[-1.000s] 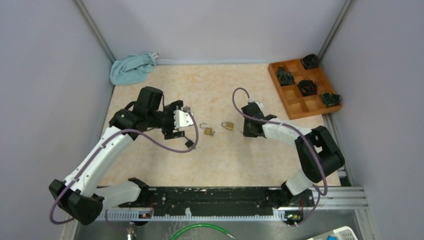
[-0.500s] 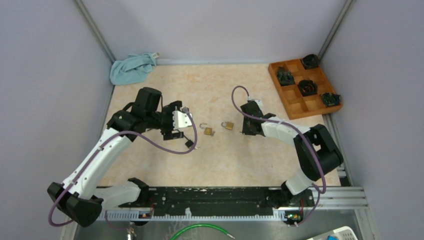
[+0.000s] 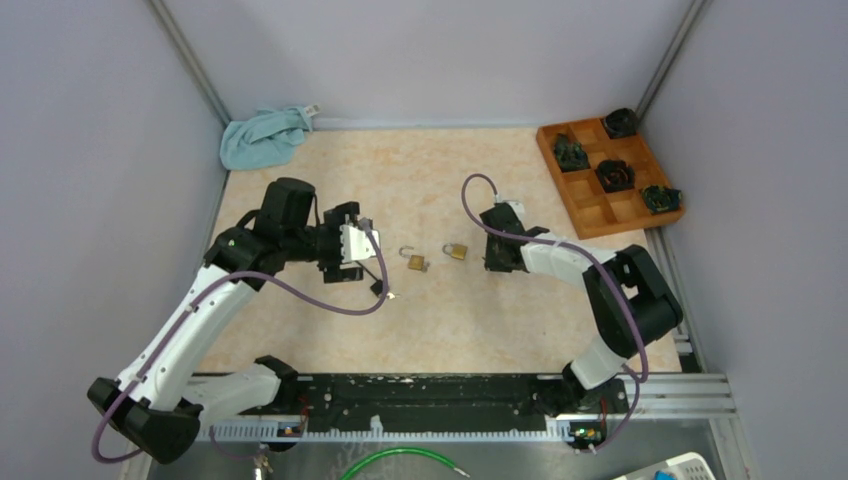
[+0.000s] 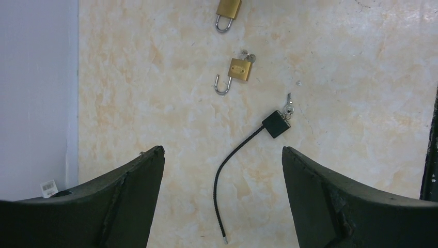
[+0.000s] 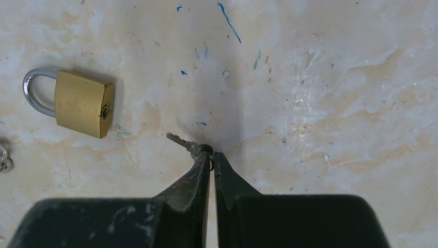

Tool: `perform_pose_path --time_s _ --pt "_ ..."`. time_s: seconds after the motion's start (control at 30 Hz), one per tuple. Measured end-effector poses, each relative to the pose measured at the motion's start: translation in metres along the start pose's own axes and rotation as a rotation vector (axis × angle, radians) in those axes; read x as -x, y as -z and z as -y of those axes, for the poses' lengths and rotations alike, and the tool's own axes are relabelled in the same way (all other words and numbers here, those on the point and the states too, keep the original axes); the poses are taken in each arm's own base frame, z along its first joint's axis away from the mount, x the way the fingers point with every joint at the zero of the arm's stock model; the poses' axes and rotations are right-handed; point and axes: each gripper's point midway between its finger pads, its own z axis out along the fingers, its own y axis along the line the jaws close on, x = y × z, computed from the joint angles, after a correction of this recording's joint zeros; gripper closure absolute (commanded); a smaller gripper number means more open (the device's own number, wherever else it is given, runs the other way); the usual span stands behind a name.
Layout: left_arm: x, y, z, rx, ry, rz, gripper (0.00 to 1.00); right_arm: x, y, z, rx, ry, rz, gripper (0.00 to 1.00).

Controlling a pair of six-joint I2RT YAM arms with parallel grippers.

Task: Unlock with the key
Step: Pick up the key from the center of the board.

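Observation:
In the right wrist view my right gripper is shut on the head of a small silver key, whose blade points left along the table. A brass padlock with a closed shackle lies to the upper left of the key, its keyhole facing the key. From above, the right gripper sits just right of that padlock. A second brass padlock lies with its shackle open and a key in it. My left gripper hangs open above a black cable lock.
A key sticks out of the cable lock's body, and its cable curves toward the left gripper. A wooden compartment tray with dark objects stands at the back right. A blue cloth lies in the back left corner.
The right gripper has closed on the key. The left arm has drawn back slightly to the left, its jaws still wide.

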Motion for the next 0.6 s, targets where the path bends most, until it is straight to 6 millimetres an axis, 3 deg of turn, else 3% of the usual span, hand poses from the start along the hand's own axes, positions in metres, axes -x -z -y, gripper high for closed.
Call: perform_pose_path --time_s 0.17,0.27,0.6 --pt "0.0014 -0.0001 0.0009 -0.005 -0.003 0.008 0.12 0.0004 -0.0005 -0.0003 0.001 0.0 0.002 0.85" --pt "0.0016 -0.0001 0.0009 -0.005 -0.004 0.009 0.12 0.0003 -0.0004 -0.0004 0.002 0.001 0.001 0.75" --pt "0.0025 0.0 0.002 -0.01 -0.005 0.014 0.14 0.0022 0.0028 -0.0015 0.005 -0.022 0.008 0.7"
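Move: The small key lies at the nearly shut right fingertips, its middle about 1 cm ahead, 1 cm to the left and 1 cm below. From the right hand, the closed padlock is roughly 8 cm to the left and 4 cm ahead, the open padlock some 15 cm left and 1 cm ahead, both about 1 cm lower. The idle left hand has the key about 24 cm to its right, 8 cm ahead and 24 cm below. The key's head and ring come free as the right fingers spread around them, from almost shut to a bit over a quarter open. The right hand otherwise stays down at the table, still pointing down and forward, and rises only about half a centimetre at the very end. ##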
